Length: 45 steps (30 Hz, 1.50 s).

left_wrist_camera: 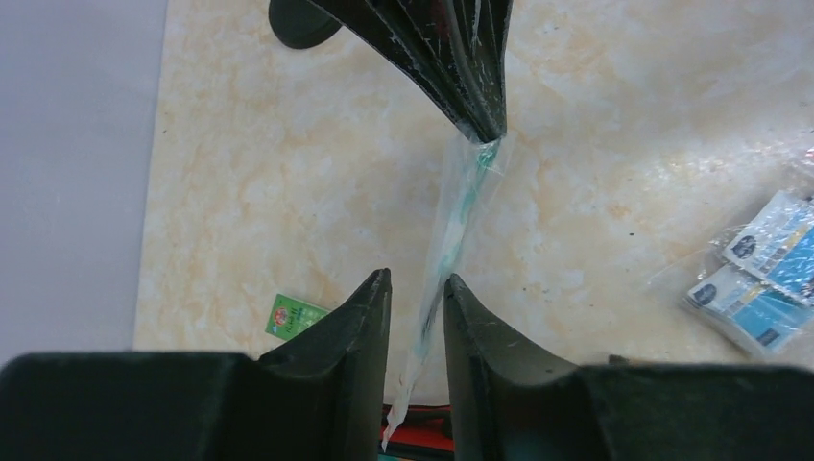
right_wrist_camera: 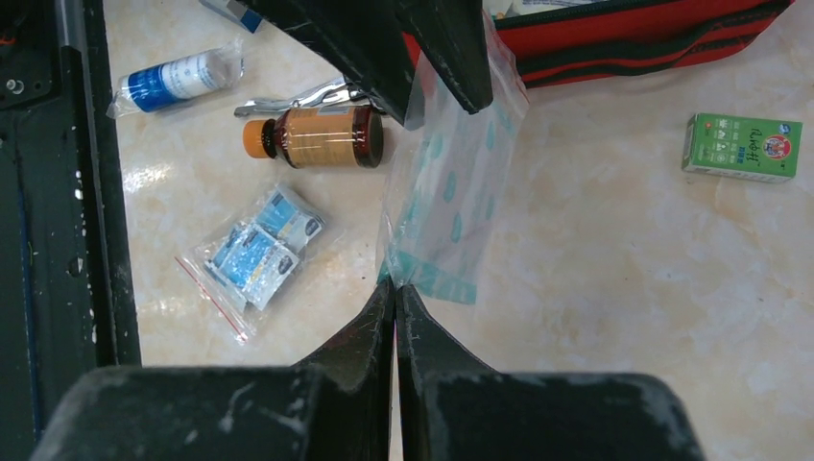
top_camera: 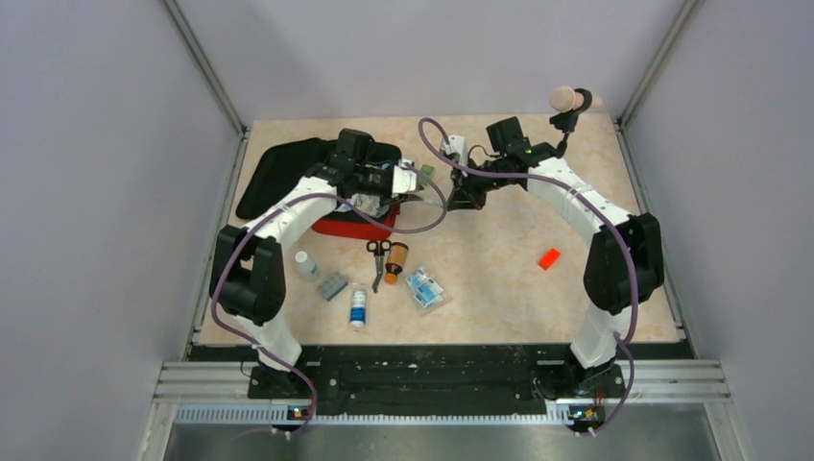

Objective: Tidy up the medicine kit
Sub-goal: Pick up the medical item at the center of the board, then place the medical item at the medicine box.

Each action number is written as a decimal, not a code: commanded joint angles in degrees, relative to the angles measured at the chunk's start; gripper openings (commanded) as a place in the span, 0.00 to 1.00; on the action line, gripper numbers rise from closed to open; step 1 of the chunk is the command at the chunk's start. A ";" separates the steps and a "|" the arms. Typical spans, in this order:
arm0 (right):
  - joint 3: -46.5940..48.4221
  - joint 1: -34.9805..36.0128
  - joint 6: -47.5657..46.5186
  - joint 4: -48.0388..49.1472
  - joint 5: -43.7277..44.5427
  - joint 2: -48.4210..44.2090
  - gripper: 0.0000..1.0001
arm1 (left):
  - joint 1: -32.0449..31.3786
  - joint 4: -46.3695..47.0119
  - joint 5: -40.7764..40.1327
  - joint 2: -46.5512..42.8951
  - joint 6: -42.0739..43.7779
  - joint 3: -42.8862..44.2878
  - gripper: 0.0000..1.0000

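Observation:
The medicine kit (top_camera: 353, 227), a red pouch with its black lid folded open to its left, lies at the back left; its red edge also shows in the right wrist view (right_wrist_camera: 624, 34). A clear plastic bag with teal markings (right_wrist_camera: 451, 192) hangs in the air between the two grippers. My right gripper (right_wrist_camera: 395, 286) is shut on the bag's teal-edged corner. My left gripper (left_wrist_camera: 418, 279) straddles the bag's other end (left_wrist_camera: 461, 211). Its fingers stand a little apart, with a gap beside the plastic. Both grippers meet just right of the kit.
On the table in front of the kit lie scissors (top_camera: 376, 259), an amber bottle (top_camera: 395, 259), a zip bag of blue sachets (top_camera: 425, 288), a blue-white roll (top_camera: 358, 307), a blister pack (top_camera: 332, 285) and a white bottle (top_camera: 305, 264). A green box (right_wrist_camera: 741, 147) and an orange-red block (top_camera: 549, 258) lie apart.

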 commanded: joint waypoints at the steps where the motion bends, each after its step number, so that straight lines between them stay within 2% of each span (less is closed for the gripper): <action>1: 2.32 -0.13 0.66 1.94 -2.01 1.07 0.00 | -0.23 0.60 -0.05 2.85 0.82 3.19 0.24; 4: 2.30 -0.17 1.45 2.67 -1.42 1.22 0.00 | -0.34 -1.86 0.61 3.99 1.35 4.43 0.13; 6: 2.05 -0.12 2.80 4.01 -0.31 1.30 0.00 | -0.39 -2.25 0.67 3.95 1.35 4.26 0.01; 10: 1.85 -0.09 5.74 6.33 3.56 1.45 0.00 | -0.25 -3.70 -0.72 3.64 1.16 4.82 0.00; 11: 1.98 -0.09 6.84 6.70 4.65 1.38 0.08 | -0.16 -3.78 -1.80 3.35 0.57 4.88 0.00; 12: 2.17 -0.17 7.70 6.88 5.83 1.09 0.20 | 0.08 -3.48 -2.84 2.76 -0.20 4.83 0.00; 13: 2.20 -0.36 8.68 6.88 7.17 0.63 0.39 | 0.32 -2.97 -3.72 2.05 -1.45 4.45 0.00; 14: 2.17 -0.63 10.28 7.14 8.54 0.04 0.52 | 0.75 -2.24 -4.54 1.14 -3.23 3.98 0.00; 16: 1.94 -2.67 13.92 7.32 9.27 -1.96 0.65 | 1.72 -0.92 -6.26 -1.00 -5.34 3.05 0.00; 18: 3.11 -5.55 17.12 5.96 7.02 -3.18 0.69 | 2.61 -1.35 -8.17 -3.16 -5.84 2.62 0.00; 23: 9.43 -9.52 20.55 -1.85 6.02 -2.08 0.70 | 5.85 -2.36 -14.92 -8.01 -5.06 1.23 0.00; 28: 8.38 -9.69 22.86 0.98 7.67 -2.85 0.70 | 10.44 -10.79 -17.97 -6.90 0.10 4.15 0.00; 32: 6.69 -9.67 24.21 2.22 7.89 -3.29 0.70 | 13.06 -12.01 -20.47 -6.10 3.37 3.55 0.00; 45: 5.52 -9.68 23.69 2.30 8.66 -3.58 0.70 | 12.93 -11.43 -20.60 3.15 11.26 0.58 0.00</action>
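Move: The clear packet hangs in the right fingers, its middle about 5 cm left of that hand and 1 cm ahead, roughly level. From the left hand the packet's middle is some 4 cm right and 1 cm back, its near end already between the parted fingers. The red kit's middle is about 15 cm left, 8 cm ahead and 14 cm below the left hand; the green box 12 cm ahead, 2 cm right, the brown bottle 10 cm back, 4 cm left, both 18 cm below. The left fingers shut on the packet's end and pinch it. The right fingers then open and let go, that hand backing off about 7 cm right and 6 cm forward, rising and turning clockwise. The left hand carries the packet some 15 cm left and 6 cm forward to the kit in a low arc, then lowers about 9 cm over it, fingers tipping down. ##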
